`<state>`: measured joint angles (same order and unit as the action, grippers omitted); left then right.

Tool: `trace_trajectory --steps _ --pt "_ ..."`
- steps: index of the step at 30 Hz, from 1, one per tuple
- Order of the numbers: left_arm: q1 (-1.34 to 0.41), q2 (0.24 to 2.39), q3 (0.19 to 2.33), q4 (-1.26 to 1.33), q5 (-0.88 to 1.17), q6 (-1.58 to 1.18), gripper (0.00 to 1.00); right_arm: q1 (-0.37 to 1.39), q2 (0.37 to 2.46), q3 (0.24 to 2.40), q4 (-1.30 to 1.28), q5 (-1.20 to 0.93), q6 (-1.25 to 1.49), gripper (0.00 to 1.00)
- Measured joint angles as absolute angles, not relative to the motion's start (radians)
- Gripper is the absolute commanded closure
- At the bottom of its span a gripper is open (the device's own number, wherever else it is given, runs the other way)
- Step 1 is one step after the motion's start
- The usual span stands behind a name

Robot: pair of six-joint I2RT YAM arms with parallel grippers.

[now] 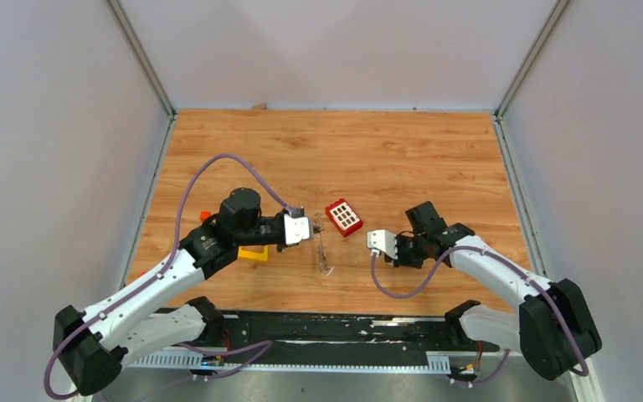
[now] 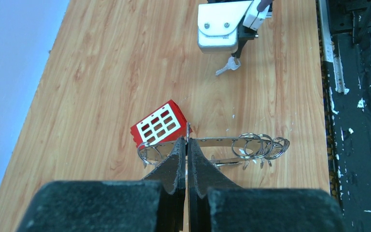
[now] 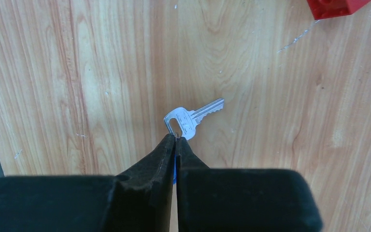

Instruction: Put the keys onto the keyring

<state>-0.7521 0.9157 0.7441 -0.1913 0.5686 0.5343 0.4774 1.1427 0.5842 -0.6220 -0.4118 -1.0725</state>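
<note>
The keyring (image 2: 222, 141), a thin grey metal band hung with several small split rings, stands on edge over the table. My left gripper (image 2: 187, 141) is shut on its rim. In the top view the keyring (image 1: 323, 249) shows edge-on just past my left gripper (image 1: 314, 228). My right gripper (image 3: 176, 138) is shut on the looped head of a silvery key (image 3: 192, 118), whose blade points away over the wood. A sliver of blue shows between its fingers. From the left wrist, that key (image 2: 228, 66) hangs under my right gripper (image 2: 237, 52), well apart from the keyring.
A red block with white squares (image 1: 344, 217) lies just beyond the keyring, between the two grippers. A yellow piece (image 1: 254, 253) sits under my left arm and a small orange bit (image 1: 205, 216) lies further left. The black base rail (image 1: 326, 328) runs along the near edge.
</note>
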Motion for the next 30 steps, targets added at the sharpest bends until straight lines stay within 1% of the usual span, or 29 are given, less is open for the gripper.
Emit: trace_trajectory --steps 5,10,15,22,30 --pt "-0.752 0.914 0.744 -0.191 0.567 0.534 1.00 0.477 1.171 0.577 -0.609 -0.412 -1.080 0.85" --pt "-0.752 0.910 0.744 -0.192 0.567 0.534 1.00 0.475 1.179 0.561 -0.600 -0.408 -1.079 0.82" --pt "-0.752 0.910 0.744 -0.192 0.567 0.534 1.00 0.451 1.182 0.561 -0.599 -0.402 -1.079 0.74" --pt "-0.752 0.902 0.741 -0.195 0.568 0.535 1.00 0.443 1.181 0.565 -0.606 -0.401 -1.083 0.69" --pt "-0.752 0.897 0.740 -0.199 0.567 0.540 1.00 0.426 1.127 0.609 -0.655 -0.400 -1.105 0.55"
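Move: The right hand holds the blue tag, its key dangling at the fingertips; the table spot for it is straight below, some 3 cm down, level otherwise. The red block lies about 11 cm ahead and 12 cm to the left of this hand, low on the table. The keyring, held by the left hand, hangs roughly 18 cm to its left, 2 cm ahead and 18 cm higher. From the left hand that table spot is about 18 cm right, 2 cm back and 20 cm down. Down about 1.5 cm, easing onto the table, the right hand opens its fingers from nearly shut and lets go of the blue tag. Low down it shifts roughly 1 cm to its right, then climbs some 2 cm off the tag, edging forward, with the fingers still spreading to a bit under half open. The left hand keeps its grip on the keyring, almost motionless. ##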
